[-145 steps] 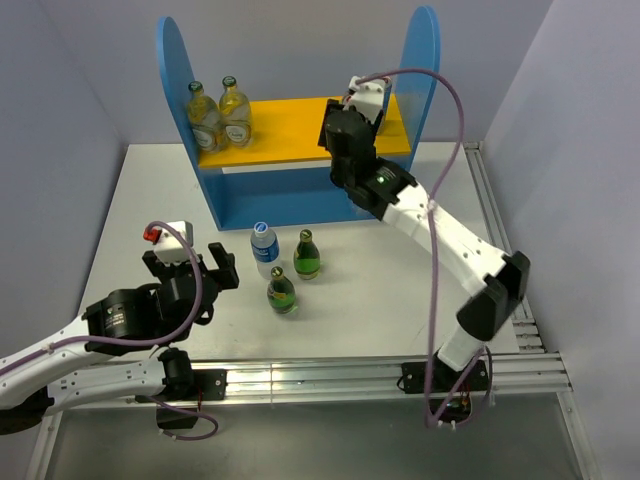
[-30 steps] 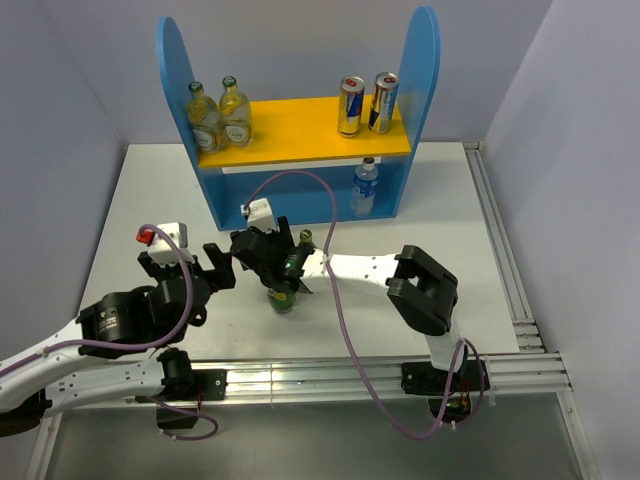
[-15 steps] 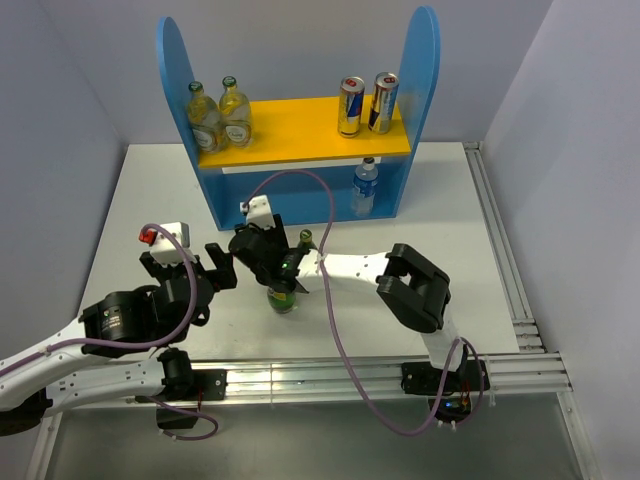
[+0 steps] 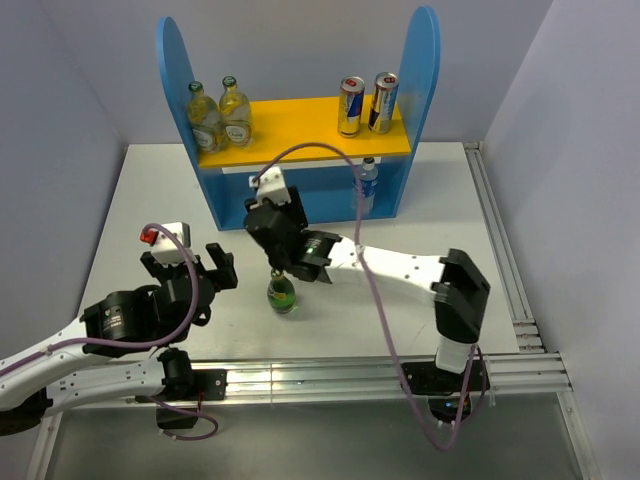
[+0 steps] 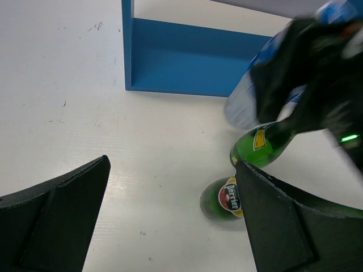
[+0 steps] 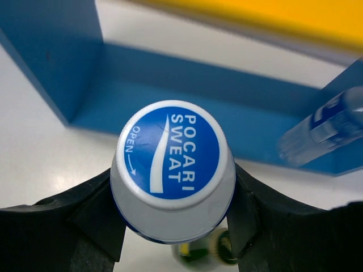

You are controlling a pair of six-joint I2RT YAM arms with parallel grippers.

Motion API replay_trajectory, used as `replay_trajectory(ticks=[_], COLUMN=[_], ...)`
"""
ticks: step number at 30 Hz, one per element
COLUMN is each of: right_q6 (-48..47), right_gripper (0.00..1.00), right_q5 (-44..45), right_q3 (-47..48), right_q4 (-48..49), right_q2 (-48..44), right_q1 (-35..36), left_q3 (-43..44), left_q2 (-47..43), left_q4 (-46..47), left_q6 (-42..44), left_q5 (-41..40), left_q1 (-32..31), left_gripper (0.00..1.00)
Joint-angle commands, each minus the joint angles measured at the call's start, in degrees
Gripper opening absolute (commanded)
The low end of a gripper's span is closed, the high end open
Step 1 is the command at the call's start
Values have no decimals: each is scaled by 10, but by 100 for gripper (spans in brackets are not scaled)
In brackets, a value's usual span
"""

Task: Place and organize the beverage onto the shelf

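My right gripper (image 6: 173, 190) is shut on a Pocari Sweat bottle (image 6: 170, 150), one finger on each side just under its blue cap. From above, that gripper (image 4: 283, 258) hangs over the table in front of the blue shelf (image 4: 300, 195), and it hides the bottle. In the left wrist view the held bottle (image 5: 243, 105) is blurred and tilted. Two green Perrier bottles (image 5: 224, 198) (image 5: 264, 144) stand below it. My left gripper (image 4: 222, 265) is open and holds nothing, left of the nearer green bottle (image 4: 281, 293).
The yellow-orange board (image 4: 300, 125) carries two yellowish bottles (image 4: 220, 115) at its left end and two cans (image 4: 365, 103) at its right. A clear blue-labelled bottle (image 4: 366, 187) stands on the shelf's base at the right. Walls close in on the left and right.
The right gripper has closed on the Pocari Sweat bottle and lifted it up and back toward the shelf. Its elbow has swung right. The left arm has not moved.
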Motion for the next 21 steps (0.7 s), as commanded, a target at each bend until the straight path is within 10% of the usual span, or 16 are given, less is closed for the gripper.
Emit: replay_trajectory(ticks=[1,21], right_q6=[-63,37], right_gripper=[6,0], right_q5=[83,38], right_q3=[55,-137], right_q4=[86,166], right_q2=[-98,-152], right_q1=[-23,-167], left_q3=[8,8], left_q2=[7,16], left_q4=[-6,-8], left_q6=[-10,-11], left_q5=[-10,-10], left_q1=[-4,-4], left_gripper=[99,99])
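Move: The right hand already holds a blue-capped bottle clear of the table; the free spot on the lower shelf lies about 13 cm ahead, 14 right and 21 below. The standing bottle there is 14 ahead, 21 right, 13 below; the far green bottle is level, about 6 right and 16 below. From the left hand, the free spot is some 25 cm ahead, 31 right, 25 below. Turning clockwise, the right hand arcs its bottle up, then down, 15 cm right, 5 forward towards the shelf. ##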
